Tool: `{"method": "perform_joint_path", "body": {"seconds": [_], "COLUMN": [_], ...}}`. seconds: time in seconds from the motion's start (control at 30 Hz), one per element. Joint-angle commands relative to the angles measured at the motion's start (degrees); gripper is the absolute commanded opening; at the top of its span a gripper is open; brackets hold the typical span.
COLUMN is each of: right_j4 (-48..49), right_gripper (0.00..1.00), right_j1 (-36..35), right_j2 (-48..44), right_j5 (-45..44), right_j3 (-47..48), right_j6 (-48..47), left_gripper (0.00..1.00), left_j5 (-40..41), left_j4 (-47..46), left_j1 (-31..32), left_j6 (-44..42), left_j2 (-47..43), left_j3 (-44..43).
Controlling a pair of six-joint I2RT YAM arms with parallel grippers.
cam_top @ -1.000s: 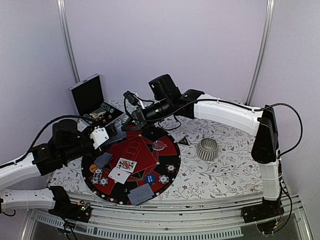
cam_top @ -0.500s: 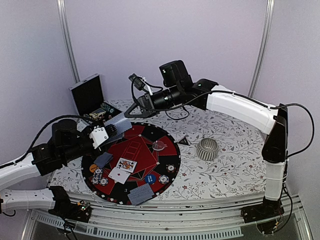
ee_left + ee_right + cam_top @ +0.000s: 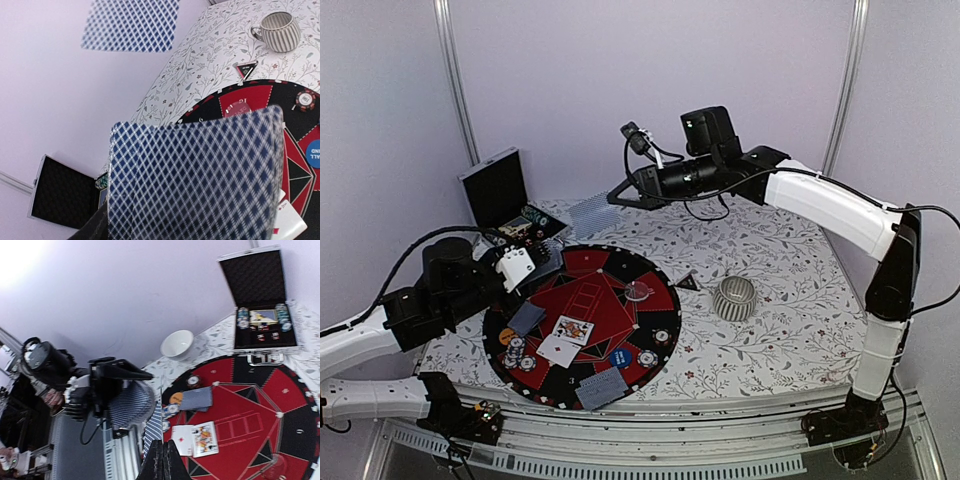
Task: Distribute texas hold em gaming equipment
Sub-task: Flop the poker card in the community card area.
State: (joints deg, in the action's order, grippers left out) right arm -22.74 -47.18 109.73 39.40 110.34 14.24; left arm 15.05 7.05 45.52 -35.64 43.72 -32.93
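My right gripper (image 3: 618, 198) hangs high over the back of the table, shut on one blue-backed card (image 3: 594, 212). The right wrist view shows that card (image 3: 153, 432) edge-on above the closed fingertips (image 3: 158, 465). At the mat's left edge my left gripper (image 3: 540, 263) is shut on a bowed deck of cards (image 3: 195, 175), which hides its jaws. On the round red-and-black mat (image 3: 620, 270) lie two face-up cards (image 3: 568, 335), a face-down card (image 3: 527, 318), more face-down cards (image 3: 602, 388), chips (image 3: 520, 355), a blue disc (image 3: 620, 356), an orange disc (image 3: 507, 336) and a clear disc (image 3: 639, 291).
A black hinged case (image 3: 500, 195) stands open at the back left with chips inside. A ribbed silver cup (image 3: 734, 298) sits right of the mat, a small black triangular marker (image 3: 688, 283) beside it. A white bowl (image 3: 177, 344) shows beyond the mat in the right wrist view.
The right arm has risen and swung back to the right, carrying the single card up and away from the deck. The left arm has hardly moved.
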Motion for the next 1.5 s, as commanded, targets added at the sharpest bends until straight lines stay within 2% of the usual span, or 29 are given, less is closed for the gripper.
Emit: {"method": "perform_joint_path", "body": {"seconds": [0.0,0.1,0.27,0.37,0.6,0.73,0.83,0.93,1.07,1.47], "right_j4": [0.52,0.96,7.27,12.54,26.38,27.84,28.29,28.17,26.89,23.9], "right_gripper": [0.01,0.01,0.01,0.01,0.01,0.01,0.01,0.01,0.01,0.01], "right_j1": [2.97,2.92,2.31,-0.3,-7.68,-10.4,-11.28,-11.33,-11.31,-10.14], "right_j2": [-3.38,-0.47,7.51,12.99,23.89,30.3,31.04,29.65,25.88,23.4], "right_j5": [-14.98,-21.3,-23.68,-26.41,-29.8,-31.13,-31.05,-28.99,-22.63,-18.78], "right_j3": [-4.25,-4.57,-4.04,-2.31,-1.06,-1.6,-4.84,-8.84,-15.7,-17.75], "right_j6": [-8.12,-17.38,-28.55,-35.37,-60.29,-72.29,-80.26,-83.75,-92.48,-101.56], "left_gripper": [0.52,0.52,0.52,0.52,0.52,0.52,0.52,0.52,0.52,0.52], "left_j5": [3.5,4.23,5.56,5.01,4.95,4.38,4.25,3.99,3.48,3.15], "left_j4": [-3.11,-3.39,-4.18,-4.37,-4.37,-4.16,-4.09,-3.99,-3.77,-3.69], "left_j1": [-0.47,-0.88,-1.72,-2.07,-2.96,-3.15,-3.23,-3.29,-3.29,-3.4], "left_j6": [1.23,1.51,1.88,2.13,2.46,2.66,2.68,2.81,3.02,3.16], "left_j2": [-1.09,-1.03,-1.22,-1.36,-0.75,-0.81,-1.05,-1.31,-1.28,-1.7], "left_j3": [-0.47,-0.64,-0.69,-0.57,-0.72,-0.82,-0.82,-0.83,-0.99,-1.01]}}
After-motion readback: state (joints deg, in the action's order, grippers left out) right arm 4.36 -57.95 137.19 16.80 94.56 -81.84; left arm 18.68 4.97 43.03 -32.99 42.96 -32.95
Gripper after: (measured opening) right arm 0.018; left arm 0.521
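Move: The third community slot lies about 11 cm to the right hand's left, some 2 cm ahead and about 33 cm below the raised hand, which already pinches the card, back showing. Beside the slot, the queen card is 6 cm nearer and 1 cm farther left of it, the red disc 12 cm to its right and 4 cm farther out. From the left hand, holding the deck, the slot is about 6 cm ahead, 4 cm right and 22 cm below. The pinched card is carried down to the third community slot: the right hand first swings about 10 cm forward, then curls back and left while sinking, ending some 32 cm lower and 8 cm left. On the way the hand rolls roughly 90 degrees about its fingers, turning the card over, and keeps its pinch on the near edge. The left hand keeps the deck and eases a couple of centimetres left and up. ##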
